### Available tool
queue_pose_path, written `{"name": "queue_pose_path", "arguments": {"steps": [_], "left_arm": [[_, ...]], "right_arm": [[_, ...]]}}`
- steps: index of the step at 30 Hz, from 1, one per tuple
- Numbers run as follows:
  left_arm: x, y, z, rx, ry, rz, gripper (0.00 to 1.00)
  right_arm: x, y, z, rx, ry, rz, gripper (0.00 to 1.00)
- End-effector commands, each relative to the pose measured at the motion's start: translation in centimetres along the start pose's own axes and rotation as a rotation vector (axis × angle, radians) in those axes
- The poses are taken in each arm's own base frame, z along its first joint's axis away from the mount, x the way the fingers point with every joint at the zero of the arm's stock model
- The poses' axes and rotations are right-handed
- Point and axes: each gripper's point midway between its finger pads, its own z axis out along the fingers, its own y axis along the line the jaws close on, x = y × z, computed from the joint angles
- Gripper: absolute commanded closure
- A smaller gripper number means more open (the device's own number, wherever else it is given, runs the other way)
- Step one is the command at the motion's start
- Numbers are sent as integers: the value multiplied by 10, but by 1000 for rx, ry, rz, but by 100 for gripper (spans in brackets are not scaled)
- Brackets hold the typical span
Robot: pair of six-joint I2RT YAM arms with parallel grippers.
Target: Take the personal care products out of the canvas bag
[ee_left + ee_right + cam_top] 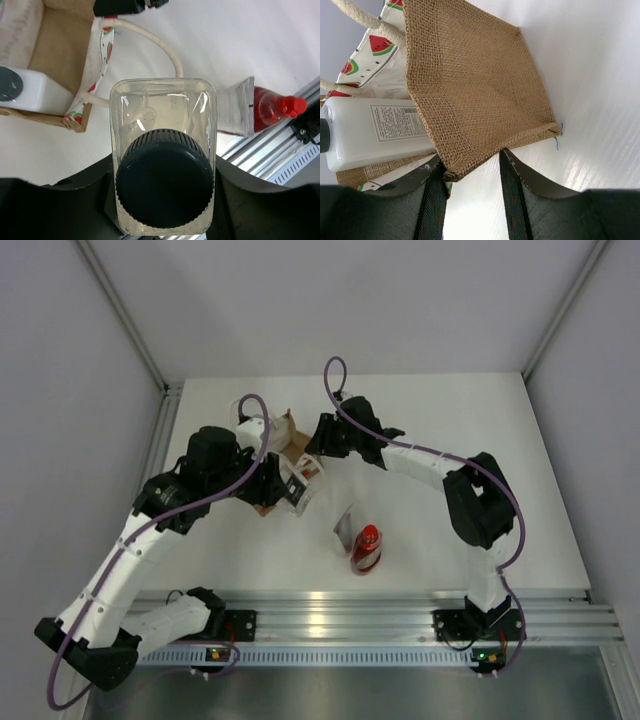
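The canvas bag [60,45] stands upright, its tan burlap wall [470,85] filling the right wrist view; in the top view it [288,432] sits between the two grippers. One white bottle [375,130] with a dark cap lies in its mouth [35,92]. My left gripper [165,170] is shut on the second bottle [162,125], dark cap toward the camera, just outside the bag [297,488]. My right gripper [470,160] is open, its left finger touching the bag's corner [313,445]. The red bottle [365,548] and white tube [345,525] lie on the table.
The bag's white loop handle [150,40] trails over the table toward the tube [235,107] and the red bottle [275,110]. The aluminium rail [360,615] runs along the table's near edge. White walls enclose the left, back and right.
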Motion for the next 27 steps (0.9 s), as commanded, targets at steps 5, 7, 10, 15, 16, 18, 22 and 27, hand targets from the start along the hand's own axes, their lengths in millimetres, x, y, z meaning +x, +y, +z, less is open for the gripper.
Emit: {"name": "queue_pose_path", "arguments": {"steps": [5,7,10,15,16,18,22,27], "left_arm": [[-5,-10,-1,55,-105,-8,100],[1,-5,2,24,-98,-9,100],[13,-2,7,-10,-83,-21,100],[34,-10,23,-91,-107,-31,100],[35,-12,23,-100,-122,-29,100],[39,-25,26,-82,-135,-24,100],[48,-18,39,-176,-140,-34,100],[59,-23,57,-214,-113,-32,100]], "right_arm": [[-22,9,-2,-20,-36,-12,59],[-22,9,-2,-19,-38,-13,59],[-23,10,-4,-21,-41,-16,59],[-23,10,-4,-21,-41,-14,59],[-24,10,-4,-22,-42,-12,59],[-24,12,-4,-26,-41,-13,59],[-23,11,-5,-23,-40,-14,59],[-23,11,-5,-23,-41,-18,59]]}}
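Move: The left gripper holds the clear, dark-capped bottle high over the table. The free spot for it is about 4 cm back, 4 cm to the right and 26 cm below. The silver pouch stands some 3 cm back and 13 cm right, the red bottle about 7 cm back and 19 cm right; the canvas bag is about 17 cm ahead and 3 cm left. From the right gripper, at the bag's rim, that spot lies about 21 cm back and 3 cm left. Lower the left gripper about 11 cm with the clear bottle still gripped, drawing it back 5 cm or so, away from the canvas bag and down towards the free table left of the silver pouch. Let it drift slightly right in the second half, easing forward a touch at the end, and roll the wrist some 10–15 degrees so that its left side rises. ##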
